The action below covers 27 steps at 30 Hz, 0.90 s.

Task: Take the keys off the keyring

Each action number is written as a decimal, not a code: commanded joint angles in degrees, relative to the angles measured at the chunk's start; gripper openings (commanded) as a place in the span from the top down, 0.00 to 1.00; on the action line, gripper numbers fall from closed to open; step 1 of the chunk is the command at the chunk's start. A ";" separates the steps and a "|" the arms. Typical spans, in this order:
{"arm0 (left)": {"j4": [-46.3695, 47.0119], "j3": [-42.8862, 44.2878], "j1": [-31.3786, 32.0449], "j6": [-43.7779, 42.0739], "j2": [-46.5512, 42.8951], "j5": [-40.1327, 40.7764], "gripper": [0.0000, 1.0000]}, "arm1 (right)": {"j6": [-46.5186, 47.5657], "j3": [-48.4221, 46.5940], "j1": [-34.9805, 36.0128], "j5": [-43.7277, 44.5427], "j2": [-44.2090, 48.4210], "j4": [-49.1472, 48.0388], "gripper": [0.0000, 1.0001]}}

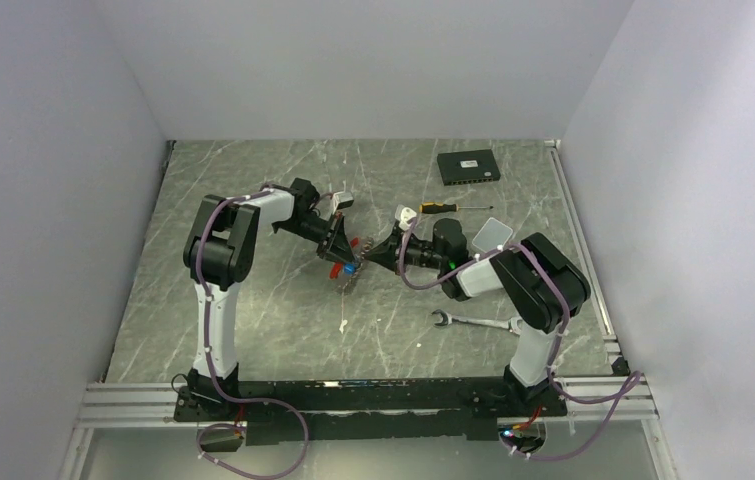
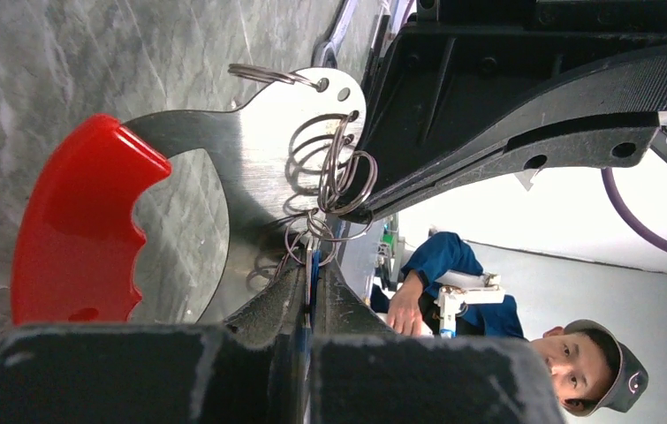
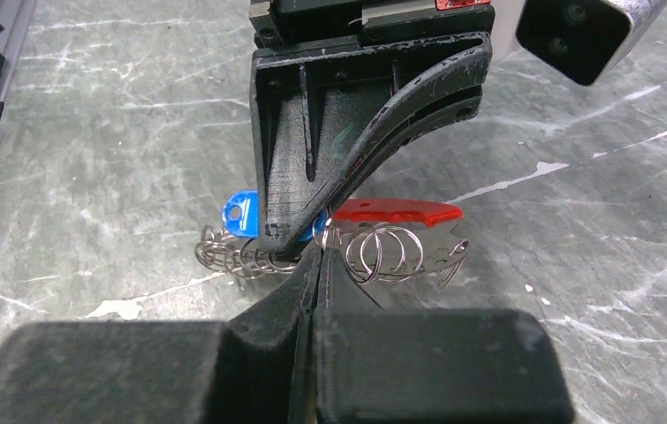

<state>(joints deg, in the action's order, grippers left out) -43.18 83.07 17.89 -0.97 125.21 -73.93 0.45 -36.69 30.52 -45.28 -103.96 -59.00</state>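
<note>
The keyring point(image 3: 382, 252) is a bunch of thin silvery wire rings with a red grip handle on a flat metal plate point(image 2: 259, 150). It sits just above the table between both grippers. My left gripper point(image 2: 314, 265) is shut on the blue-headed key point(image 3: 239, 215), whose blue edge shows between its fingers. My right gripper point(image 3: 321, 252) is shut on one ring of the keyring. A chain of small rings point(image 3: 232, 256) trails beside the key. In the top view the left gripper point(image 1: 338, 250) and right gripper point(image 1: 378, 255) meet tip to tip at mid-table. Any other keys are hidden.
A silver wrench point(image 1: 473, 321) lies near the right arm's base. A yellow-and-black screwdriver point(image 1: 443, 206) and a flat black box point(image 1: 468, 166) lie at the back right. White walls close in three sides. A person point(image 2: 488, 291) sits beyond the table in the left wrist view.
</note>
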 commanded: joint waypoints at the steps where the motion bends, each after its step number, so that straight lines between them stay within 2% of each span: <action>1: 0.56 0.63 0.93 -1.56 0.49 1.12 1.00 | -3.50 0.38 0.50 -1.44 1.23 -14.28 1.00; 9: -1.07 1.00 0.92 -2.63 -0.48 -0.17 0.99 | -5.80 1.13 0.46 -1.62 2.94 -18.50 1.00; 13: -2.23 1.36 0.02 -3.52 -2.41 -0.20 0.88 | -7.10 0.99 0.42 -2.84 3.65 -18.87 1.00; 17: -3.90 2.10 -1.38 -4.87 -4.67 -0.73 0.83 | -9.20 -0.12 0.26 -4.09 4.43 -18.15 1.00; 22: -12.63 5.96 -2.17 -13.28 -6.43 -2.37 0.61 | -11.74 -2.29 -0.47 -6.09 5.53 -15.32 1.00; 23: -7.25 6.91 -2.51 -14.89 -6.89 -2.40 0.57 | -12.26 -2.78 -0.73 -6.54 5.75 -14.81 1.00; 24: -14.94 7.64 -3.00 -16.17 -7.57 -2.51 0.56 | -12.50 -3.22 -0.93 -6.88 6.06 -14.18 1.00; 27: -16.31 9.00 -5.86 -16.60 -9.97 -2.71 0.53 | -13.00 -5.09 -1.62 -8.06 6.98 -10.98 1.00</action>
<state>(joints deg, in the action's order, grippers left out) -54.33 88.95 14.85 -11.75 120.97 -75.33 -10.13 -38.00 29.80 -49.78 -100.31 -68.27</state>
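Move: The left fingers hold the blue key, whose middle sits about 1 cm back and 1 cm below their hand point; the keyring is some 2 cm to their right, level with them. The red handle passes about 5 cm beneath, 1 cm to the left. From the right hand, already pinching the keyring about 1 cm to its left, the blue key lies roughly 3 cm left, 1 cm back and 2 cm lower. Right rises about 6 cm, still pinching the keyring; left rises about 5, fingers opening halfway around the blue key. ##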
